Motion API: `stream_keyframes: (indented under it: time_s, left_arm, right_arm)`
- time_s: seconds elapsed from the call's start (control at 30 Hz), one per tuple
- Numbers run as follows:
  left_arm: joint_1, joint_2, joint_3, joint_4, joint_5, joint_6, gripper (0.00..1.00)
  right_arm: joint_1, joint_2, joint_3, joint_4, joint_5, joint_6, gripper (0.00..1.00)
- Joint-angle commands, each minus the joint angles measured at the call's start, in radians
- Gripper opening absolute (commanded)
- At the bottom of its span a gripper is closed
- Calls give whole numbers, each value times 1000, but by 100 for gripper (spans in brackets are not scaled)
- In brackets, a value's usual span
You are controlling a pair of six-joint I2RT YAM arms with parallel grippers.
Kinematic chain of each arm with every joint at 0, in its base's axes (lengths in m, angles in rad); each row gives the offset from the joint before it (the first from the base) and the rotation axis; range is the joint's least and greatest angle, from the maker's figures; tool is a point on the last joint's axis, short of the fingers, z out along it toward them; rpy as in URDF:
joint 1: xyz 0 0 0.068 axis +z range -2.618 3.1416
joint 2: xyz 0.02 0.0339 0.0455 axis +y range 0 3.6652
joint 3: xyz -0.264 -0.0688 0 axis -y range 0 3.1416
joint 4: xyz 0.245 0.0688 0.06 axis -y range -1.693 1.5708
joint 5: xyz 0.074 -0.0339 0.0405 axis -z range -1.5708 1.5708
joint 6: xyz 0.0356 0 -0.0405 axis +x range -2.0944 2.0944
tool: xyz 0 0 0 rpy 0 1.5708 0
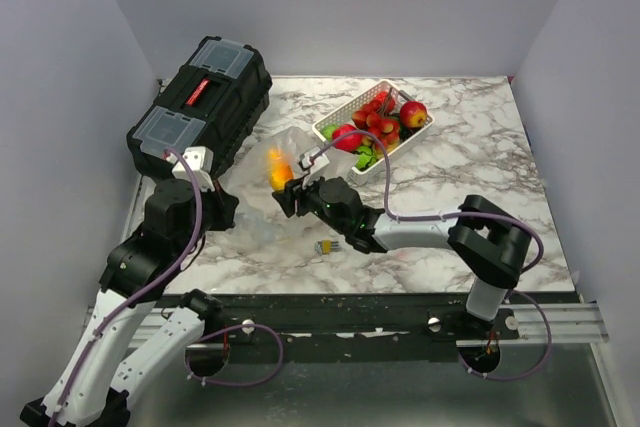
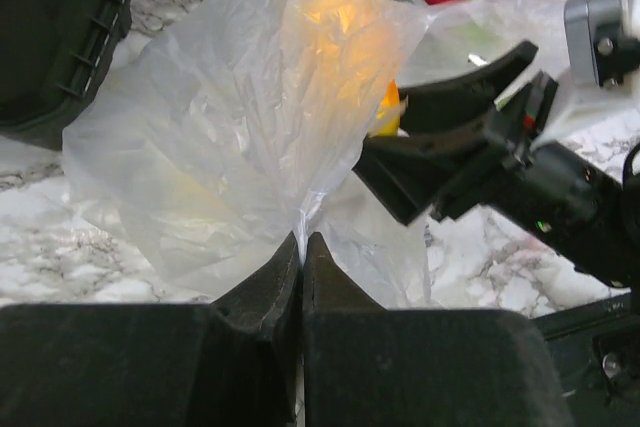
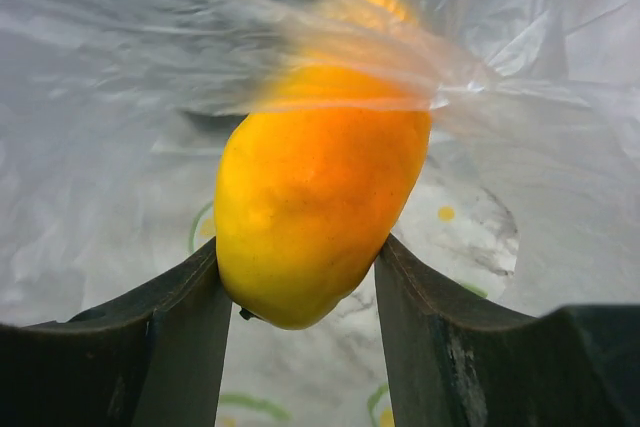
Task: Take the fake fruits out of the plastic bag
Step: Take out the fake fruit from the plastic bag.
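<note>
The clear plastic bag is held up above the marble table between the toolbox and the basket. My left gripper is shut on a pinched fold of the plastic bag at its near edge. Reaching into the bag's mouth, my right gripper is shut on an orange-yellow fake fruit, whose top is veiled by the plastic bag. From above, that fruit glows at the right gripper. The left wrist view shows the right gripper around the fruit.
A white slotted basket at the back holds red, green and apple-coloured fake fruits. A black toolbox stands at the back left, close to the bag. A small yellow and grey object lies near the table's front edge.
</note>
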Motion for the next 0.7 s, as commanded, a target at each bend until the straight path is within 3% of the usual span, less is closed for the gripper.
stream_keyframes:
  time_s: [0.0, 0.3, 0.47, 0.67]
  left_arm:
    - [3, 3, -14, 178, -48, 33, 0]
    - [3, 45, -68, 222, -92, 65, 0]
    - [3, 12, -99, 217, 0, 79, 0]
    - [4, -33, -148, 133, 38, -4, 0]
  right_arm:
    - [-2, -84, -67, -48, -118, 24, 1]
    - [-3, -171, -117, -122, -300, 48, 1]
    - [-2, -249, -163, -167, -310, 68, 1]
    - [-2, -352, -189, -259, -339, 46, 1]
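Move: Held in the right hand's fingers, the mango has its middle about 5 cm ahead of them and 2 cm left, its far end still behind the film of the bag. The bag's middle lies some 4 cm ahead, 6 cm left and 8 cm down; the white basket is roughly 24 cm ahead, 24 cm right and 12 cm lower. From the left hand, pinching the bag, the mango is about 14 cm ahead, 10 cm right and 10 cm below. Drawing back about 8 cm towards its own base, with a smaller shift right, the right hand keeps its pinch on the mango's near end and swings some 15 degrees counter-clockwise, pulling the mango from the bag. The left hand, still shut on the plastic, pushes about 3 cm forward while rising 2 cm, then sinks past its starting height and eases slightly back. ##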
